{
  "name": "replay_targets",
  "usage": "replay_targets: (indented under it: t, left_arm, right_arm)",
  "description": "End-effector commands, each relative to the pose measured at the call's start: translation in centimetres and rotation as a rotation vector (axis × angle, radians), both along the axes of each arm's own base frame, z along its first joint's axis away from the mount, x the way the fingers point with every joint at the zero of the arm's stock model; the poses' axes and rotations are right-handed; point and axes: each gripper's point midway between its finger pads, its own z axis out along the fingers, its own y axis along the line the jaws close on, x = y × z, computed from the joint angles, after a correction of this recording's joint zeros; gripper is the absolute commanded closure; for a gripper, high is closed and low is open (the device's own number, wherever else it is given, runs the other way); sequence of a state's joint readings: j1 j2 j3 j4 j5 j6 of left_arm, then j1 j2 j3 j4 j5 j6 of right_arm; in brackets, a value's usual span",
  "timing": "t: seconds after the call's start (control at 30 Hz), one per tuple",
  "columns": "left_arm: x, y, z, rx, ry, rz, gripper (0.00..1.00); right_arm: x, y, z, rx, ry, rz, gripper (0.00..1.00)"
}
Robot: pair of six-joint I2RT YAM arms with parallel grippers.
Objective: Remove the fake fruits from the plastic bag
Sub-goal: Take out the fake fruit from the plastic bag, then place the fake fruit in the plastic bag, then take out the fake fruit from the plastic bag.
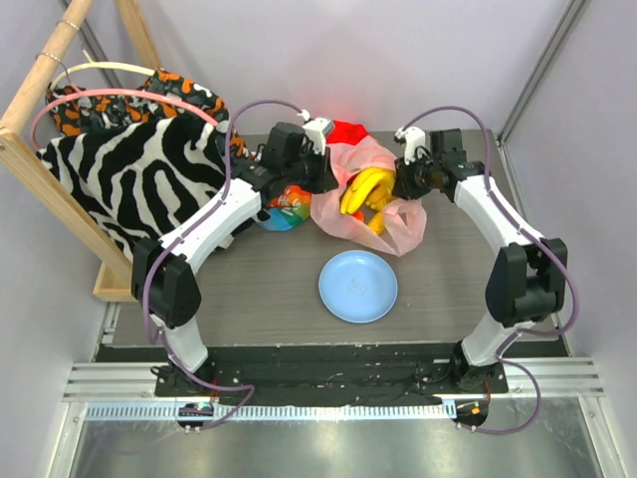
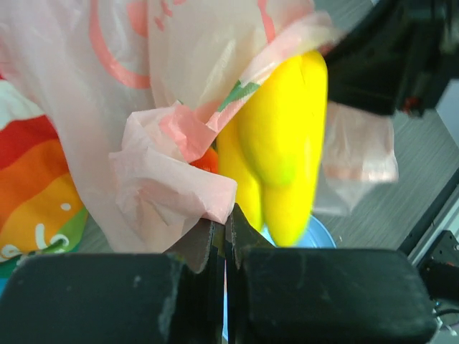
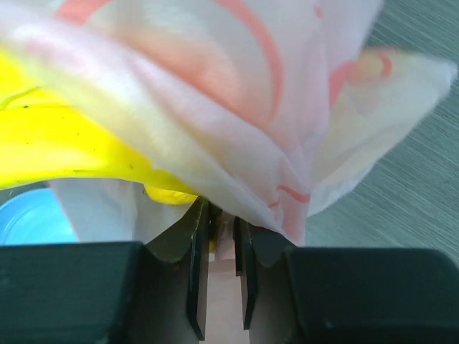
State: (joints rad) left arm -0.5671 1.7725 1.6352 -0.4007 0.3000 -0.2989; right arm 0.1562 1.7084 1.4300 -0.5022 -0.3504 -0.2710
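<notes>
The translucent pink plastic bag [image 1: 383, 214] lies at the back middle of the table, held up from both sides. A yellow banana bunch [image 1: 365, 189] shows in its mouth, with an orange-red fruit [image 1: 376, 223] below it inside the film. My left gripper [image 1: 328, 179] is shut on a fold of the bag's left edge [image 2: 172, 179], with its jaws [image 2: 226, 215] pressed together; the banana [image 2: 283, 158] hangs just behind. My right gripper [image 1: 403, 182] is shut on the bag's right edge [image 3: 251, 107], with film between its jaws [image 3: 222, 215]; the banana [image 3: 64, 150] is at the left. The green and red fruits are hidden.
A round light-blue plate [image 1: 358, 286] sits in front of the bag. A rainbow-striped cloth [image 1: 284, 211] lies under the left arm and a red cloth [image 1: 348, 130] behind the bag. A zebra-print cloth [image 1: 129, 179] drapes over a wooden frame [image 1: 30, 149] at the left.
</notes>
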Motion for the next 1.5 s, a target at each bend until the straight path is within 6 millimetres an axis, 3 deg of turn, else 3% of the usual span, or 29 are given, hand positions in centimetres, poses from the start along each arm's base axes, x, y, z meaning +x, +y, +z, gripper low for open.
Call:
replay_targets:
  t: [0.0, 0.17, 0.37, 0.47, 0.5, 0.53, 0.6, 0.73, 0.87, 0.93, 1.1, 1.2, 1.3, 1.47]
  left_arm:
    - [2.2, 0.2, 2.8, 0.003, -0.114, 0.039, 1.0]
    - [3.3, 1.0, 3.5, 0.02, -0.147, 0.082, 1.0]
    - [2.5, 1.0, 2.6, 0.025, -0.114, 0.044, 1.0]
    - [1.9, 1.4, 1.4, 0.031, -0.084, 0.051, 1.0]
    - [1.8, 1.5, 1.1, 0.032, -0.08, 0.05, 1.0]
    - [1.6, 1.4, 0.9, 0.032, -0.075, 0.042, 1.0]
    - [1.4, 1.3, 0.7, 0.026, -0.06, 0.034, 1.0]
    - [1.3, 0.8, -0.4, 0.013, -0.014, 0.029, 1.0]
    - [1.6, 0.6, -1.2, 0.011, 0.006, 0.042, 1.0]
    - [1.7, 0.7, -1.4, 0.015, 0.011, 0.05, 1.0]
    - [2.4, 2.0, -2.4, -0.004, 0.074, 0.114, 1.0]
    - [2.7, 2.8, -2.9, -0.029, 0.106, 0.144, 1.0]
    - [2.6, 3.0, -2.9, -0.036, 0.114, 0.144, 1.0]
    - [2.5, 2.9, -2.9, -0.04, 0.112, 0.142, 1.0]
  right_arm:
    - [-3.8, 1.5, 0.1, 0.029, 0.01, 0.164, 0.84]
    - [-5.6, 0.8, -1.3, -0.024, 0.024, 0.217, 0.82]
    - [-6.1, 1.2, -0.7, 0.011, 0.016, 0.206, 0.78]
    - [-6.7, 1.2, -2.3, -0.031, 0.04, 0.203, 0.68]
    - [-6.6, 0.9, -2.4, -0.043, 0.04, 0.191, 0.56]
    - [-6.6, 0.7, -2.2, -0.055, 0.034, 0.18, 0.53]
    - [-6.4, 0.4, -1.0, -0.066, 0.008, 0.176, 0.45]
    - [-7.3, 2.0, 4.3, -0.007, -0.061, 0.289, 0.42]
    - [-7.5, 4.2, 6.0, 0.022, -0.088, 0.416, 0.46]
    - [-7.5, 5.0, 5.7, -0.038, -0.129, 0.509, 0.46]
    - [-7.6, 6.5, 2.2, -0.16, -0.138, 0.688, 0.45]
    - [-8.1, 6.3, -0.6, -0.204, -0.074, 0.762, 0.44]
    - [-10.0, 5.6, -3.0, -0.235, 0.02, 0.842, 0.42]
    - [-11.9, 4.3, -3.7, -0.298, 0.029, 0.923, 0.39]
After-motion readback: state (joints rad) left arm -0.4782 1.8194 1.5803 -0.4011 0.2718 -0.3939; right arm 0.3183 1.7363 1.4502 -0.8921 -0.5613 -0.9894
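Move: Behind the right hand, which already holds the bananas by one end, the blue plate's middle lies about 18 cm back, 8 cm left and 13 cm down. In the bag, the red fruit is roughly 8 cm left, level fore-and-aft, and the long yellow fruit 4 cm left and 2 cm back, both some 10 cm below. From the left hand, already gripping the bag's rim, the plate's middle is about 14 cm back, 9 cm right and 20 cm down. Drawing the bananas back some 6 cm and down 4 cm towards the plate, the right hand opens and lets them go, then lifts clear, swings left while turning about 35 degrees counter-clockwise, and sinks again, fingers open, around their stem end. Still pinching the bag's rim, the left hand edges forward and up, then lowers it and eases left. ##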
